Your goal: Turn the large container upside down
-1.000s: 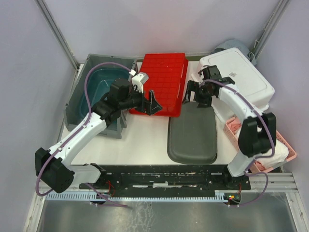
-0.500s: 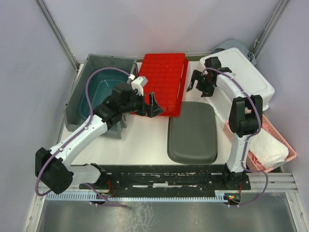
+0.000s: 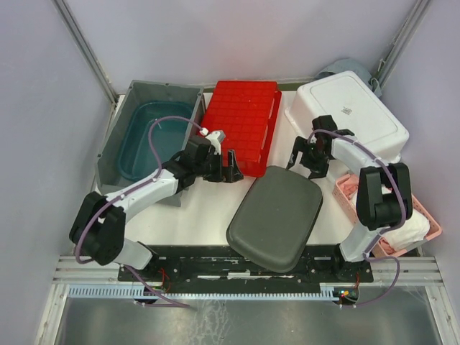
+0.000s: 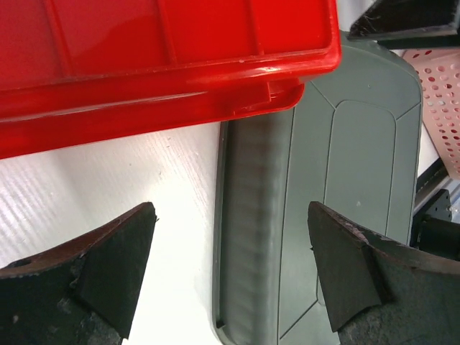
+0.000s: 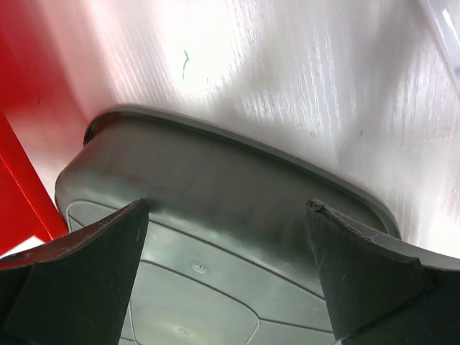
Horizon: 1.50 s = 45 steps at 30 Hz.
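The large container [image 3: 274, 218] is a dark grey tub lying bottom up on the white table, skewed, its near end over the arms' base rail. My left gripper [image 3: 228, 167] hovers open at its far left corner, beside the red crate [image 3: 241, 123]. In the left wrist view the tub's side [image 4: 345, 165] runs below and between the spread fingers of that gripper [image 4: 230, 266], untouched. My right gripper [image 3: 305, 159] stands open at the tub's far right corner. In the right wrist view the tub's base [image 5: 215, 208] lies under that open gripper [image 5: 226, 266].
A grey bin [image 3: 115, 136] holding a teal tub [image 3: 147, 136] stands at the back left. The upturned red crate [image 4: 165, 50] nearly touches the grey tub. A white tub [image 3: 350, 115] lies bottom up at the back right. A pink basket [image 3: 424, 215] sits at the right edge.
The grey tub has swung round and slid toward the near edge. Both grippers have come nearer, down to its far corners. Both stay open.
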Each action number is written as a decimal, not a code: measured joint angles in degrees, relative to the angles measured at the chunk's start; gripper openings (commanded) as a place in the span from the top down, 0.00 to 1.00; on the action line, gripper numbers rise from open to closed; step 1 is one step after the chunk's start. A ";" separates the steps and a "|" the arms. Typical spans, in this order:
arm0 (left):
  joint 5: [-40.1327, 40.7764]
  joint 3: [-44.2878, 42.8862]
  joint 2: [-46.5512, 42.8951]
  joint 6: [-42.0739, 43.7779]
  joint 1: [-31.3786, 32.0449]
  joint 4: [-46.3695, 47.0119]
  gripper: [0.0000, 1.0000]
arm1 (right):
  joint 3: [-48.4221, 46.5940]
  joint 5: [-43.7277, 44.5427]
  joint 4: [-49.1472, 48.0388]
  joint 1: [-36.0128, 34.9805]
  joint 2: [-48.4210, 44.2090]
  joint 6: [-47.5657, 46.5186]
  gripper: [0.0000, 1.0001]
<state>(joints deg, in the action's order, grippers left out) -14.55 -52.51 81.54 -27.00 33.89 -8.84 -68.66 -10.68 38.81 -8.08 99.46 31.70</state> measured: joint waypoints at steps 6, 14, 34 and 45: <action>-0.70 -1.55 2.43 -0.50 0.00 -0.20 0.09 | 2.97 0.44 2.32 -0.04 -6.32 -0.81 0.01; -0.35 -5.09 -4.81 1.40 0.28 -6.16 0.08 | 11.80 0.61 4.98 -2.36 -19.85 -3.48 0.00; 26.03 -2.54 -21.92 -5.99 0.33 -15.02 0.10 | 13.07 2.60 1.42 -38.82 -18.05 -8.22 0.01; 39.50 -4.83 -27.63 -8.44 0.33 -19.74 0.10 | -4.68 0.11 -6.71 -44.02 0.52 -9.27 0.01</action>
<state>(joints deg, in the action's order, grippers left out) 24.95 -57.34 53.91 -35.44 34.22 -28.58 -73.34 -10.57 32.10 -52.10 99.98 22.44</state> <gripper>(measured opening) 0.903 0.998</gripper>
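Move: The grey container lies bottom-up with its middle about 17 cm back and 9 cm left of the right hand, some 4 cm below, so this hand is at its far end. The red container's middle is about 16 cm ahead and 18 cm left; the white container's is roughly 14 cm ahead and 13 cm right. From the left hand, the grey container is about 11 cm back, 13 cm right and 10 cm down. The grey container is worked from above by the open right hand, which lifts a few centimetres, draws back about 17 cm over it, dips, then sweeps left some 25 cm in all and a little forward, turning about 50 degrees counter-clockwise, its tips seeming to press and drag on the top. The open left hand clears off, up and left about 14 cm each, towards the big grey bin, also turning counter-clockwise. ##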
